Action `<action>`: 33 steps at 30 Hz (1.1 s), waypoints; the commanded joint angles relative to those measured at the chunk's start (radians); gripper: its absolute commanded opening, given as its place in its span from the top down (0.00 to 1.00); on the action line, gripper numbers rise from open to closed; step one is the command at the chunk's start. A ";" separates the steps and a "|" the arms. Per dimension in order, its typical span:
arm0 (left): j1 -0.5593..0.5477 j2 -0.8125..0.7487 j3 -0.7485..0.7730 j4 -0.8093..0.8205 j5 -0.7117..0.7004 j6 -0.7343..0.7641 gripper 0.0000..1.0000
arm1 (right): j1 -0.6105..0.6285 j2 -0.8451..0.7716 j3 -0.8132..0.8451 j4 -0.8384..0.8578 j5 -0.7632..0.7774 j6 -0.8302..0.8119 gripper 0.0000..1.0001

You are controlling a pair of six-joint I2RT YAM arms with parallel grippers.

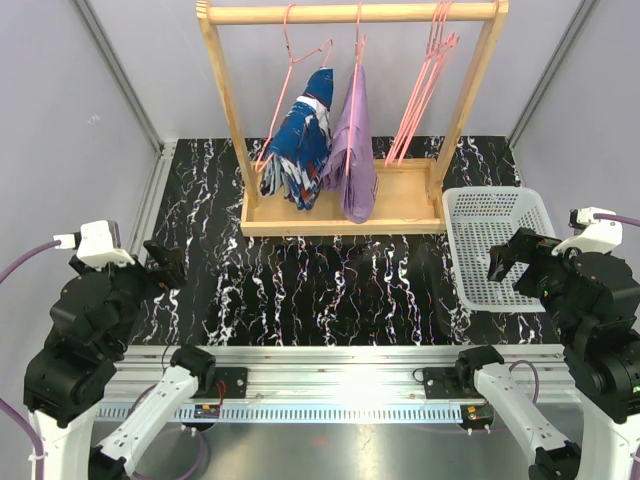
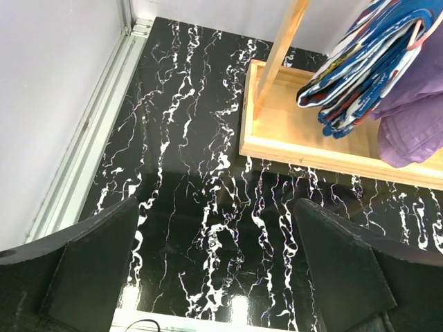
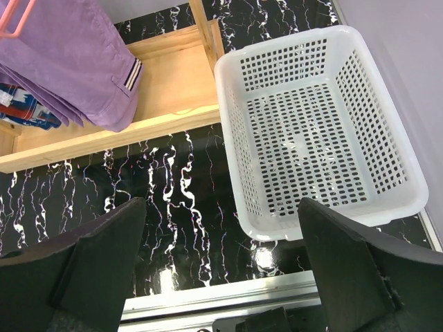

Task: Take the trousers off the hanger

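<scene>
Royal blue patterned trousers (image 1: 300,145) hang folded over a pink hanger (image 1: 293,55) on the wooden rack (image 1: 345,222). Plain lilac trousers (image 1: 352,145) hang beside them on a second pink hanger (image 1: 359,45). Both show in the left wrist view, blue (image 2: 360,69) and lilac (image 2: 415,117), and in the right wrist view, lilac (image 3: 69,62) and blue (image 3: 24,111). My left gripper (image 1: 165,262) is open and empty, high at the near left, far from the rack. My right gripper (image 1: 505,262) is open and empty at the near right, by the basket.
A white perforated basket (image 1: 530,205) sits at the right of the black marbled table (image 1: 330,290); it also shows in the right wrist view (image 3: 228,124). Spare pink hangers (image 1: 425,90) hang at the rack's right end. Grey walls close both sides.
</scene>
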 commanded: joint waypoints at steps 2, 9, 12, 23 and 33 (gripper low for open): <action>-0.003 0.033 0.048 0.026 0.044 0.002 0.01 | 0.004 0.000 0.028 0.018 -0.006 -0.005 0.00; -0.005 0.110 0.136 0.058 0.125 -0.014 0.01 | 0.005 0.011 0.010 0.001 -0.018 0.004 0.01; -0.003 0.144 0.189 0.098 0.176 -0.017 0.01 | 0.004 0.014 0.002 0.001 -0.027 0.010 0.01; -0.003 0.528 0.524 0.218 0.386 -0.024 0.01 | 0.006 -0.014 -0.022 0.015 -0.094 0.032 0.01; -0.078 0.799 0.630 0.442 0.451 0.096 0.01 | 0.005 -0.049 -0.058 0.009 -0.205 0.038 0.01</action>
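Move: The patterned trousers hang on their pink hanger roughly 24 cm ahead of the left hand and 21 cm to its right, their middle some 11 cm lower. The purple trousers are about 11 cm farther right at the same reach and height; the rack's left post stands about 24 cm ahead of the hand, 10 cm to its right. From the right hand, the patterned trousers lie roughly 24 cm ahead, 38 cm to the left and 13 cm below. Towards the patterned trousers and their hanger goes the left hand, fingers wide open: it climbs first, drifting right, then sweeps forward and right at hanger height, some 15 cm each way in all, turning about 25 degrees clockwise to face the hanger. The right hand, also open, eases about 3 cm left with a slight counter-clockwise turn. ##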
